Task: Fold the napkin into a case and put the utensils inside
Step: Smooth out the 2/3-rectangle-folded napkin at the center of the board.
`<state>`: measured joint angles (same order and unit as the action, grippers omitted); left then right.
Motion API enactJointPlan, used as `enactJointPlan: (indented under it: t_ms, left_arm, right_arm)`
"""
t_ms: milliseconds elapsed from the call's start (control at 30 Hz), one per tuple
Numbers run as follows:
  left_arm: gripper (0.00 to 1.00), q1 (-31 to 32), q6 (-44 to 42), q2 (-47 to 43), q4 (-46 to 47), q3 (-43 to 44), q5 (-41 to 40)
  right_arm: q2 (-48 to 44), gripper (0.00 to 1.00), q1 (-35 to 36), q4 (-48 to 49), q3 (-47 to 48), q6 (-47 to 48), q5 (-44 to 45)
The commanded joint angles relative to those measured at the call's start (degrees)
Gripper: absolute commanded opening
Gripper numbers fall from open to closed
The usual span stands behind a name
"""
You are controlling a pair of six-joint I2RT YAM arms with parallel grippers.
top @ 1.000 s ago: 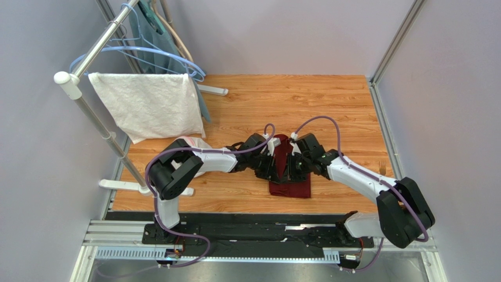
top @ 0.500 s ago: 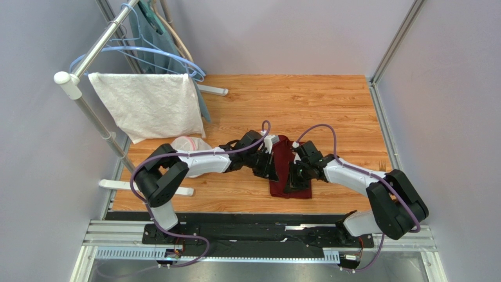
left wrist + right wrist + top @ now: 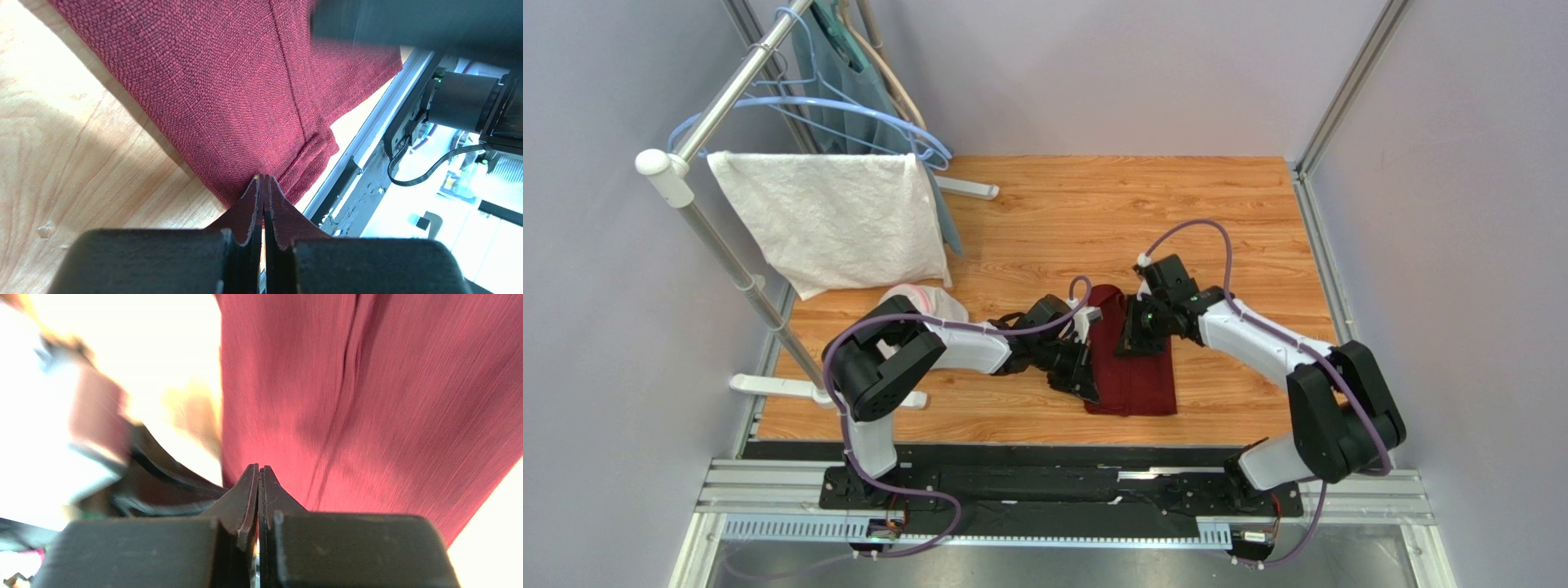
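Note:
The maroon napkin (image 3: 1140,368) lies on the wooden table as a narrow folded strip, the case, running from far to near. A seam runs along it in the left wrist view (image 3: 245,92). My left gripper (image 3: 1090,382) is shut, and its tips (image 3: 264,179) touch the strip's near left corner with no cloth showing between them. Over the middle of the strip my right gripper (image 3: 1134,331) is also shut; its tips (image 3: 258,468) are low over the blurred red cloth (image 3: 393,404). The utensils are hidden or out of view.
A white textured towel (image 3: 836,221) hangs on a metal rack (image 3: 719,233) at the far left, with blue hangers (image 3: 867,116) behind it. A white and pink bundle (image 3: 922,300) lies beside the left arm. The black base rail (image 3: 1063,472) runs along the near edge.
My right gripper slid up the strip from its near half to about its middle. The left gripper moved nearer, down to the strip's near left corner. Both stayed shut.

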<state>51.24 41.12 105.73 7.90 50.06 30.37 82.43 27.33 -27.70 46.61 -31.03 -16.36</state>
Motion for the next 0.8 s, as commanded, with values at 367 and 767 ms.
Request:
enactJointPlan:
  t_ms: [367,767]
  left_arm:
    - [0.01,0.26,-0.52,-0.26,0.53,0.39,-1.10]
    - [0.07,0.26,-2.01,-1.05,-1.21,2.13,-1.36]
  right_arm:
    - [21.87,0.00,-6.50,-1.82,23.26,7.03,3.53]
    - [27.78,0.00,-10.98,-2.71,28.01,9.58,4.58]
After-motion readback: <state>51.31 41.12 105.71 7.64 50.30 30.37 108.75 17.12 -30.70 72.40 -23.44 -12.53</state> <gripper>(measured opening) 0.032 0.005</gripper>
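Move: The napkin's far edge has its middle about 15 cm ahead of the right hand, 3 cm to its right and some 4 cm below; its near-left corner lies roughly 10 cm back and 6 cm to the left of that hand, also about 4 cm down. From the left hand, that corner is only some 2 cm back and 2 cm left, just below the fingertips, while the far edge is about 21 cm ahead and 7 cm right. Over the napkin the right hand sweeps forward about 14 cm towards the far edge, fast at first and then easing, lifting a centimetre before sinking some 3.5 cm to the cloth just short of that edge, drifting slightly right at the end; its fingers stay shut. The left hand stays put, closed fingertips still resting on the near-left corner. ##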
